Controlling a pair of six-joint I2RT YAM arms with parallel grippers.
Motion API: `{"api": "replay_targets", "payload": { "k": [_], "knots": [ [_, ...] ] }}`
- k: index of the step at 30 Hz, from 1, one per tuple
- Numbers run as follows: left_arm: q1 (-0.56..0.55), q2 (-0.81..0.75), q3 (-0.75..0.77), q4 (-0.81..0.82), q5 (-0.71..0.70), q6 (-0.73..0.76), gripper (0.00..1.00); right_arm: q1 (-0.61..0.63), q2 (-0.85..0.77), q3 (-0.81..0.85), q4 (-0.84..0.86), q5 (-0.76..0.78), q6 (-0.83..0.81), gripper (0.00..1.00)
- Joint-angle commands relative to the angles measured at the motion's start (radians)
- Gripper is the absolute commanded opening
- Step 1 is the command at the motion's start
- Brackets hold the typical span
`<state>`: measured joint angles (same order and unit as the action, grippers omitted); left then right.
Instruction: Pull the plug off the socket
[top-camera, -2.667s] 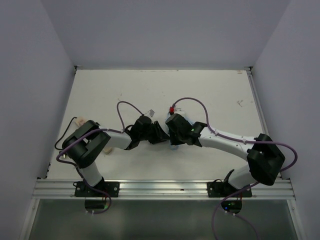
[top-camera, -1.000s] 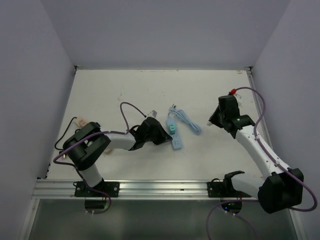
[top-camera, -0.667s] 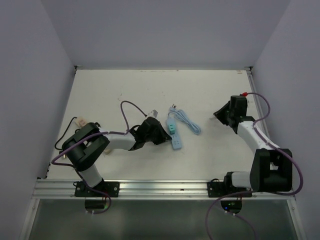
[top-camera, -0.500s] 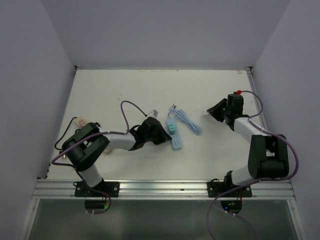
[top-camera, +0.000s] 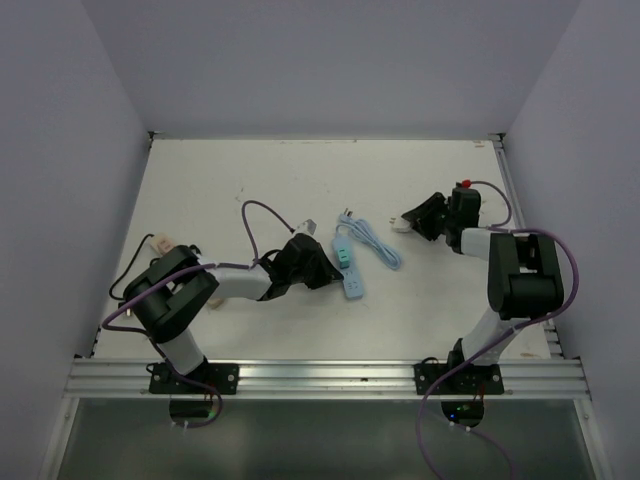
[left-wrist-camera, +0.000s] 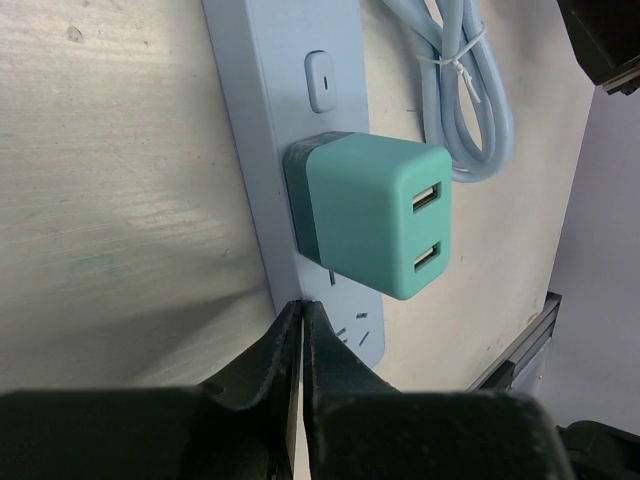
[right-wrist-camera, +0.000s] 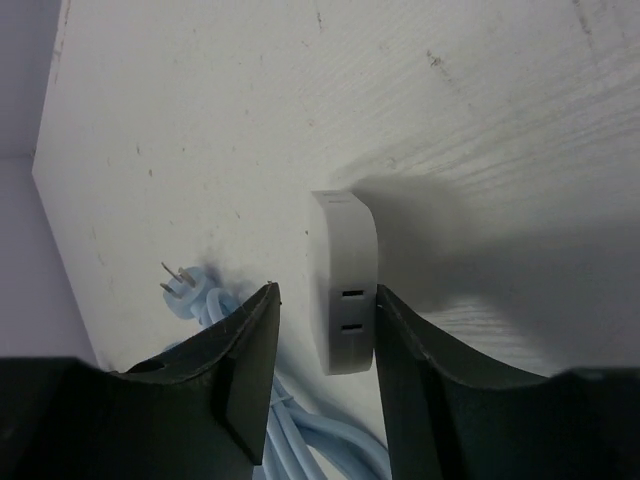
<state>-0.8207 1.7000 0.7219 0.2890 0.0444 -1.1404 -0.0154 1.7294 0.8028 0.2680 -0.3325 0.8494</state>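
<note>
A light blue socket strip (top-camera: 352, 278) (left-wrist-camera: 262, 110) lies mid-table with a teal USB charger (top-camera: 342, 255) (left-wrist-camera: 375, 213) plugged into it. My left gripper (top-camera: 326, 274) (left-wrist-camera: 301, 312) is shut, its tips pressed on the strip's edge just below the charger. A white plug (top-camera: 401, 222) (right-wrist-camera: 345, 285) lies on the table to the right, away from the strip. My right gripper (top-camera: 416, 221) (right-wrist-camera: 324, 290) straddles it with jaws open. One finger is against the plug and a gap shows at the other.
The strip's coiled blue cable (top-camera: 377, 242) (right-wrist-camera: 310, 440) lies between the strip and the white plug, its pronged end (top-camera: 346, 213) (right-wrist-camera: 178, 281) free on the table. A small beige object (top-camera: 160, 243) sits near the left edge. Walls enclose the table.
The right arm carried the white plug from the strip out to the right, then set it down at right of the cable; its jaws have parted slightly. The left gripper stayed put.
</note>
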Motion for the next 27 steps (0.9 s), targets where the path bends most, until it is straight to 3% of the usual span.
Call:
{"api": "replay_targets", "payload": {
  "k": [1,3,9,16,27],
  "knots": [
    [-0.006,0.003,-0.018,-0.139,-0.051,0.053,0.06,-0.043,-0.002,-0.022,0.063,-0.037,-0.01,0.47],
    [-0.005,-0.002,-0.019,-0.136,-0.049,0.051,0.07,-0.049,-0.024,-0.028,0.024,-0.03,-0.033,0.61],
    [-0.005,-0.011,-0.029,-0.126,-0.049,0.045,0.2,-0.049,-0.126,0.025,-0.192,0.042,-0.136,0.77],
    [-0.005,-0.048,-0.036,-0.12,-0.051,0.044,0.34,0.008,-0.249,0.143,-0.508,0.18,-0.236,0.78],
    [-0.001,-0.229,-0.111,-0.165,-0.117,0.034,0.49,0.469,-0.257,0.338,-0.78,0.407,-0.297,0.73]
  ]
}}
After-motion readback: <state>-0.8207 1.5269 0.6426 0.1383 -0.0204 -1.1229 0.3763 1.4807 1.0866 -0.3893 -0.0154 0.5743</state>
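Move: The white plug is between the right fingertips, which have only just begun to part around it. The green plug still sits in the power strip, about 15 cm to the right gripper's left and 9 cm back, with the strip's middle about 14 cm left and 11 cm back; the bundled cord lies some 8 cm left and 4 cm back. From the left gripper, whose nearly shut tips rest against the strip, the green plug lies about 6 cm ahead and 1 cm right, and the strip's middle 4 cm ahead. Open the right gripper wide to let go of the white plug, slipping a couple of centimetres left and back, then lift about 8 cm and swing left and back over the cord towards the green plug, turning some 20 degrees counter-clockwise and rolling its left side down. Meanwhile open the left gripper about halfway and draw its tips off the strip, about 4 cm left and slightly back, dipping briefly. ##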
